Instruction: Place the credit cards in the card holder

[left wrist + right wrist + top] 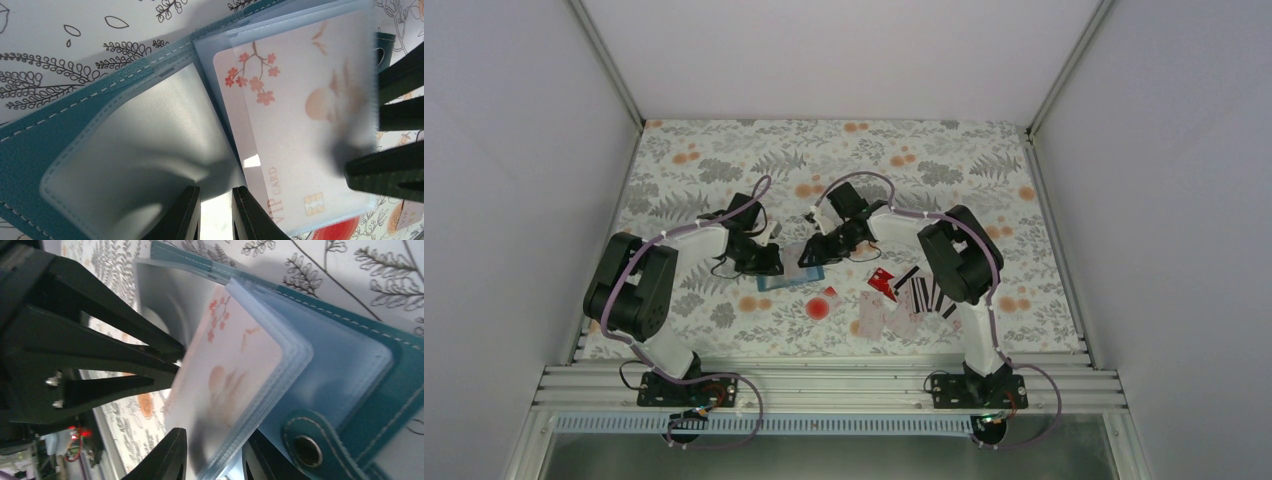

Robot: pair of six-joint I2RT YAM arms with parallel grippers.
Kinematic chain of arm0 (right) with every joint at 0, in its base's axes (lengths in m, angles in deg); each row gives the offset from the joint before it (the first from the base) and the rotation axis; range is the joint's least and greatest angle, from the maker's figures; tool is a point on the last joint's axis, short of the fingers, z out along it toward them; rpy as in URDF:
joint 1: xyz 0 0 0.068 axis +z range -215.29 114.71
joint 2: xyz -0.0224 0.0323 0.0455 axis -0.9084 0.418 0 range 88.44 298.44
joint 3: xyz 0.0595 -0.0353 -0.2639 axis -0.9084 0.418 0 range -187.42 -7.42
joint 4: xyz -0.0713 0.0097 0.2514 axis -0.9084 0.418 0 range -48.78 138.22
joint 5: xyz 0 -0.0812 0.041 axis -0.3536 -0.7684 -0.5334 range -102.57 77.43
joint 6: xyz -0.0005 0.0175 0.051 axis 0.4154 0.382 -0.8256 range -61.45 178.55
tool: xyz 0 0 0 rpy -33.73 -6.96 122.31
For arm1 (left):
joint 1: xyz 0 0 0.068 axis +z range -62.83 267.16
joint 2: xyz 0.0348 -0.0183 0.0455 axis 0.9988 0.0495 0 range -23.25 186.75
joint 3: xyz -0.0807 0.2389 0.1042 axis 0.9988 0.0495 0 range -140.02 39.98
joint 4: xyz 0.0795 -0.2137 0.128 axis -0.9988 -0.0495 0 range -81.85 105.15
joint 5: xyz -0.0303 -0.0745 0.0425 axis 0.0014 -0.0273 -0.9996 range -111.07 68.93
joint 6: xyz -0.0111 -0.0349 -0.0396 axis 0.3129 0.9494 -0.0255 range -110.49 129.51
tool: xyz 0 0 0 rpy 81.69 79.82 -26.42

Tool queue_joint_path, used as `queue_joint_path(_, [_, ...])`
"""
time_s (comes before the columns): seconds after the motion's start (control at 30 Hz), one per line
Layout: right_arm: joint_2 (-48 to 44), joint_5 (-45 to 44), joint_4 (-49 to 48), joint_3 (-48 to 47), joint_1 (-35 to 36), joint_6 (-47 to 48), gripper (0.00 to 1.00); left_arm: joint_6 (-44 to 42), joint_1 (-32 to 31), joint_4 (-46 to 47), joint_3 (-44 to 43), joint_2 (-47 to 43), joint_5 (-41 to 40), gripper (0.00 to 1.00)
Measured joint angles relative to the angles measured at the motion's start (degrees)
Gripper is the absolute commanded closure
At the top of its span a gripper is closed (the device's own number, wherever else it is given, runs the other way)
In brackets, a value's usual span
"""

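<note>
The blue card holder [789, 278] lies open on the floral table between both arms, its teal cover [30, 145] [400, 390] spread flat. A pale credit card [300, 100] [235, 360] with pink blossoms sits inside one of its frosted sleeves. My left gripper [769, 262] [216, 210] is shut on a clear sleeve of the holder. My right gripper [816, 255] [215, 460] straddles the stack of sleeves holding that card, one jaw on each side. Whether it pinches them is unclear. Several loose credit cards [914, 300], one of them red [882, 282], lie to the right.
A round red object lies on the cloth just in front of the holder. The holder's snap tab [307, 450] sticks out beside my right fingertips. White walls enclose the table on three sides, and the arm bases sit on the near rail.
</note>
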Motion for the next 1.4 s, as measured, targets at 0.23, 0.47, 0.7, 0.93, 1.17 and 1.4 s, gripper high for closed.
queue_joint_path(0.23, [0.0, 4.0, -0.5, -1.8, 0.1, -0.3, 0.7, 0.0, 0.0, 0.0, 0.0, -0.1, 0.0, 0.81])
queue_joint_path(0.47, [0.0, 4.5, 0.5, -4.3, 0.7, 0.0, 0.72, 0.1, -0.1, -0.6, -0.3, -0.1, -0.3, 0.81])
queue_joint_path(0.7, [0.0, 4.5, 1.1, -4.3, 0.8, 0.2, 0.71, 0.9, -0.9, -2.9, -1.5, -0.2, -2.8, 0.81])
queue_joint_path(0.93, [0.0, 4.7, 1.2, -4.3, 0.9, 0.3, 0.55, 3.0, -1.0, -7.5, -1.6, -3.7, -6.5, 0.81])
queue_joint_path(1.17, [0.0, 6.2, 1.2, -4.6, 1.1, 0.2, 0.49, 6.3, -0.7, -9.1, -2.8, -10.7, -8.2, 0.81])
queue_joint_path(1.4, [0.0, 8.5, 0.9, -6.7, 2.2, 0.1, 0.48, 8.2, 0.2, -8.8, -2.0, -12.3, -8.2, 0.81])
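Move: The card holder lies open beneath both hands, its middle about 4 cm left, 1 cm ahead and 3 cm below my right hand, whose fingers already straddle the raised sleeve's outer edge. The pink card in that sleeve sits some 3 cm left, 1 cm ahead and 1 cm below. The red-circle card is 9 cm back and 3 cm right. From my left hand, the holder's middle is about 2 cm ahead, 2 cm right and 1 cm down. Keeping the sleeve's edge between my right fingers, I raise that hand and carry it left across the holder, about 5 cm up and 4 cm left, pausing midway while the fingers spread clearly wider. My left hand first stays beside the pink card's spine-side edge, then slips left and lifts about 5 cm clear, its fingers unchanged. ##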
